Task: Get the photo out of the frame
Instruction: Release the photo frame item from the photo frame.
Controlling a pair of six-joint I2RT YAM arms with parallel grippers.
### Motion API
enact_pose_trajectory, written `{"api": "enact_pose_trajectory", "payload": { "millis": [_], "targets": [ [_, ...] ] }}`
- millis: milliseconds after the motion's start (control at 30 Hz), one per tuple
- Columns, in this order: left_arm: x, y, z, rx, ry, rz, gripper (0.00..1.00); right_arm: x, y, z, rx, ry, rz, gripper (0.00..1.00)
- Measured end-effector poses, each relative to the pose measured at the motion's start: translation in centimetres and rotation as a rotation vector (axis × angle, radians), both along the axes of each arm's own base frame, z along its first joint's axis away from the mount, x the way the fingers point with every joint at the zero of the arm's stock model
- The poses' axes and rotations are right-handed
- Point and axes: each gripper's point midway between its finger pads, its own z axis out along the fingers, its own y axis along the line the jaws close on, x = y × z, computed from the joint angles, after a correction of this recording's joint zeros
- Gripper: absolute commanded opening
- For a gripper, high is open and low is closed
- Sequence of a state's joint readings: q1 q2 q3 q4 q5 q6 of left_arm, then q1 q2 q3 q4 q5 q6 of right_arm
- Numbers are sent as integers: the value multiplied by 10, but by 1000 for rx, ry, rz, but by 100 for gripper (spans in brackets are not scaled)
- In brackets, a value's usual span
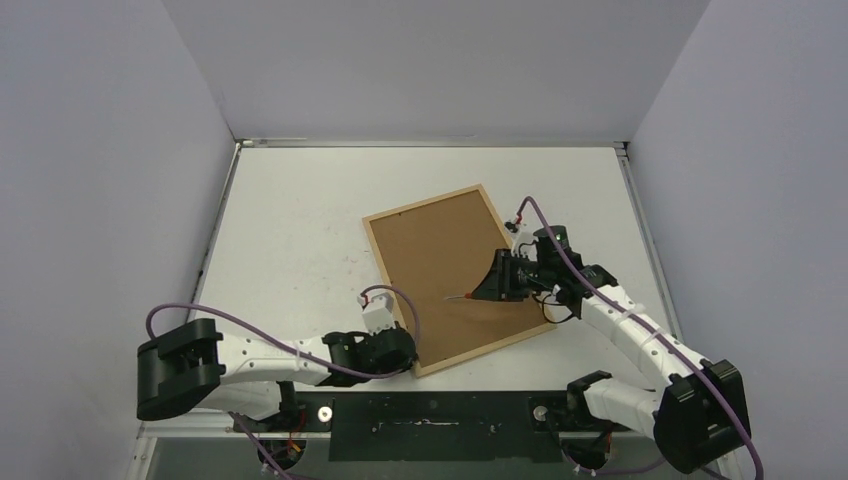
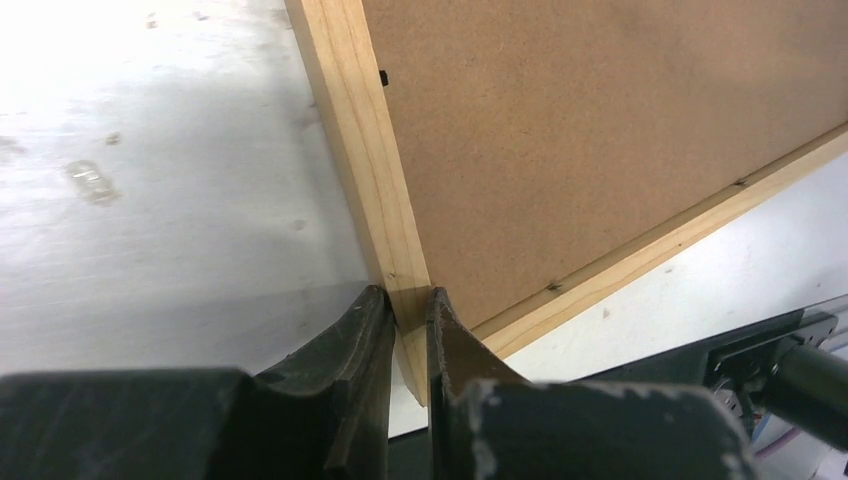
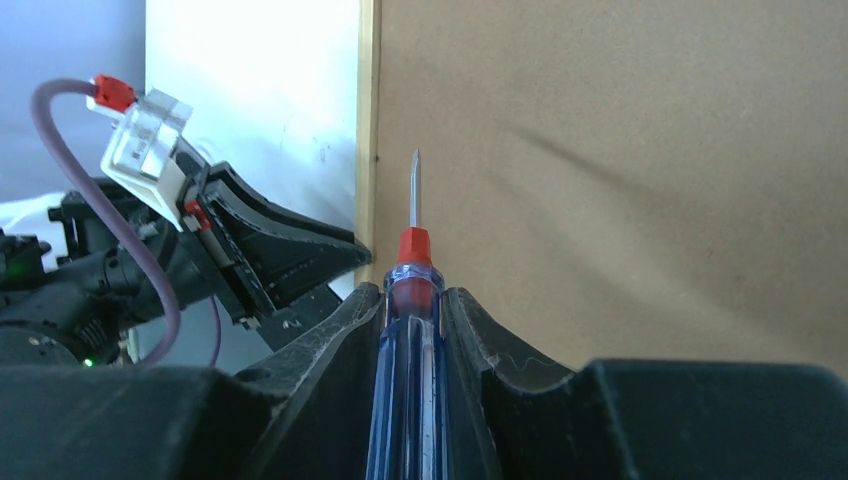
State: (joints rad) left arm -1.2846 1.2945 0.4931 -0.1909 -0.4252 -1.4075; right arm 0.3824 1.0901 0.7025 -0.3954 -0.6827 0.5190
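Observation:
The frame (image 1: 424, 203), thin light wooden moulding, lies face down and skewed on the white table, its brown fibreboard backing panel (image 1: 450, 270) facing up. The photo is hidden under that panel. My left gripper (image 1: 412, 352) is shut on the frame's near-left corner; in the left wrist view its fingers (image 2: 375, 320) pinch the moulding (image 2: 360, 140) from both sides. My right gripper (image 1: 497, 280) hovers over the right part of the panel and is shut on a blue-handled screwdriver (image 3: 414, 247). The screwdriver's metal tip (image 1: 455, 297) points left across the panel toward the moulding (image 3: 367, 120).
The white table (image 1: 300, 230) is boxed in by grey walls on the left, back and right. A black mounting strip (image 1: 440, 415) runs along the near edge between the two arm bases. The left arm's purple cable (image 1: 200, 310) loops above the table.

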Motion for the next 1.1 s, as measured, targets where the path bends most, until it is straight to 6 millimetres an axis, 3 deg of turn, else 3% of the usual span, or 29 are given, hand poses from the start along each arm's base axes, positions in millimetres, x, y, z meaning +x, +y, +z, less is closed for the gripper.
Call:
{"api": "enact_pose_trajectory", "payload": {
  "millis": [367,600,1100],
  "targets": [
    [-9,42,0,-23,-52,-17,0,-36,48,-27,-22,45,239,0],
    [-9,53,0,-18,-63,-4,0,-22,70,-42,18,56,252,0],
    [-9,54,-1,-31,-47,38,0,-28,110,-65,60,90,344,0]
  ]
}}
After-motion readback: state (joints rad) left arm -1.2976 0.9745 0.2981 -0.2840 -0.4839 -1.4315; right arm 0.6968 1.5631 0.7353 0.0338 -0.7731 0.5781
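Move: The right hand holds the screwdriver. The black retaining tab on the photo frame's left rail lies about 14 cm to its left, 4 cm back and 11 cm lower. The frame's near left corner is some 13 cm back and 12 cm to this hand's left, and the middle of the near rail is about 8 cm back and 1 cm left. From the left hand, pinching the left rail, the tab is some 7 cm ahead and 1 cm left at about its own height, and the near left corner is 3 cm back and 1 cm right. Keeping its pinch on the left rail, the left hand drags the near left corner of the photo frame about 5 cm to the left over the table, then holds it there. Meanwhile the right hand carries the screwdriver about 10 cm left and some 6 cm down towards the tab, drawing back a few centimetres early on and turning about 20 degrees counter-clockwise, its grip unchanged, until the blade's tip meets the tab at the inner edge of the rail. ##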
